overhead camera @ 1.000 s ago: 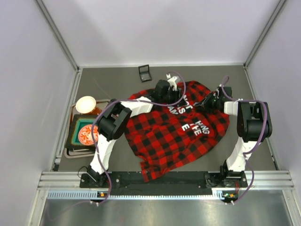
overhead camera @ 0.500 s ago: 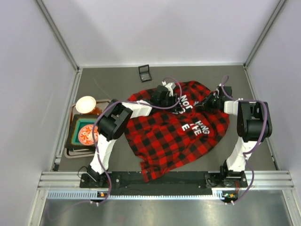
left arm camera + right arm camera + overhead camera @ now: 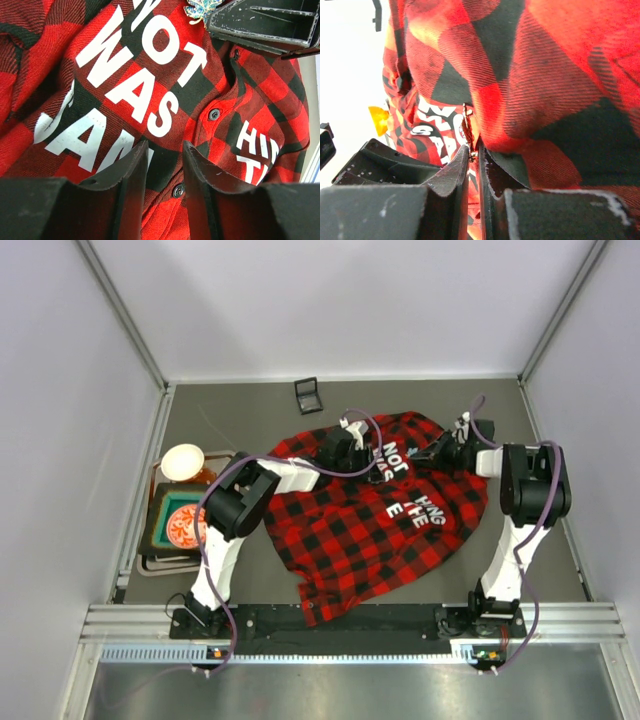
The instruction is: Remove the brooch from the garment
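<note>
The red-and-black plaid garment [image 3: 380, 525] lies spread on the table, white lettering up; it also fills the left wrist view [image 3: 100, 60]. The brooch [image 3: 199, 9], a small sparkly snowflake, is pinned by the letters "NOT". In the right wrist view the brooch [image 3: 468, 127] shows edge-on at my fingertips. My right gripper [image 3: 473, 151] is shut on its lower edge, at the garment's upper right [image 3: 434, 452]. My left gripper [image 3: 164, 146] is open, jaws either side of a shirt button [image 3: 177, 190], a little left of the brooch [image 3: 356, 452].
A small black square box [image 3: 309, 395] sits on the table beyond the garment. At the left a tray [image 3: 148, 565] holds a pale bowl [image 3: 182, 462] and a green dish [image 3: 182, 525]. Walls close in on three sides.
My left gripper has drawn back to the left and nearer, uncovering more of the letters "WAS". My right gripper has shifted slightly and stays at the brooch.
</note>
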Motion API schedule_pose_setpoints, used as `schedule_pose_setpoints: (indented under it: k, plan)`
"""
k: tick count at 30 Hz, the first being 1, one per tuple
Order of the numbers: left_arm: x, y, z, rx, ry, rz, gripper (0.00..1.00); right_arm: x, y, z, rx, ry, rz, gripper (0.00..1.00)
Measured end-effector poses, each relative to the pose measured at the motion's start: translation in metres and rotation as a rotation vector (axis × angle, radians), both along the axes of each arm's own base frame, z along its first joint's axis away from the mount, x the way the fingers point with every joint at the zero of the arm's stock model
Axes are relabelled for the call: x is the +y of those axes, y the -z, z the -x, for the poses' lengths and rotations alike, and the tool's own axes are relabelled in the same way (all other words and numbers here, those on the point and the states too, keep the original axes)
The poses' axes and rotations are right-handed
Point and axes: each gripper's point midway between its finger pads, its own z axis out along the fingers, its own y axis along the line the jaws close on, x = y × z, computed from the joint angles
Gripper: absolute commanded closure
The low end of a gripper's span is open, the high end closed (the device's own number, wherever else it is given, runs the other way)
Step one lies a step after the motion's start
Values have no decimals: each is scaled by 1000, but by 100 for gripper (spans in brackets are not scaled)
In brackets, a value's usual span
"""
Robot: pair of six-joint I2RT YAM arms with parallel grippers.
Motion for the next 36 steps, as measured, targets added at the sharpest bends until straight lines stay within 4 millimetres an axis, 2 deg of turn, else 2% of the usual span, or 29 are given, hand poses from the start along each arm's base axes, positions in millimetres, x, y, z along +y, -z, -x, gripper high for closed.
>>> schedule_pose_setpoints:
  k: [14,17,20,22,26,29,30,33,36]
  plan:
    - [2,-1,2,-8,4,1,60,9,-25,-34,-143,-72,-86,100]
    - [3,-3,4,-4,8,-6,59,11,-37,-43,-174,-89,-93,100]
    - [6,-10,7,3,10,-13,58,15,-52,-53,-216,-108,-82,100]
    - [8,-23,11,-1,9,-9,57,18,-57,-50,-219,-120,-67,100]
    - [16,-67,21,-35,3,28,55,35,-75,-30,-246,-176,-28,100]
    - [27,-107,36,-79,4,74,45,67,-97,2,-301,-275,-7,100]
    - [32,-121,44,-93,9,93,37,81,-104,15,-326,-322,2,100]
    - [49,-152,71,-136,31,138,35,126,-123,63,-415,-490,10,100]
    - [71,-173,99,-169,39,159,34,160,-130,115,-473,-659,2,100]
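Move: The brooch is already pinched in my right fingertips, still at the shirt; from my left hand it lies about 10 cm to the right and 6 cm ahead, at about the same height. From my right hand, the NOT WAS SAM lettering is some 8 cm left and 3 cm back, the HING lettering around 14 cm back and dead level sideways, both just below, and the black case about 27 cm left and 15 cm ahead. Keeping the brooch pinched, I draw my right hand about 5 cm forward while lifting it, then swing it back and left over the lettering, ending 13 cm higher, fingers tipping up and turning some 40 degrees counter-clockwise. My left hand first stays low at the shirt, then rises about 17 cm, back and left as well, its fingers opening wider. ##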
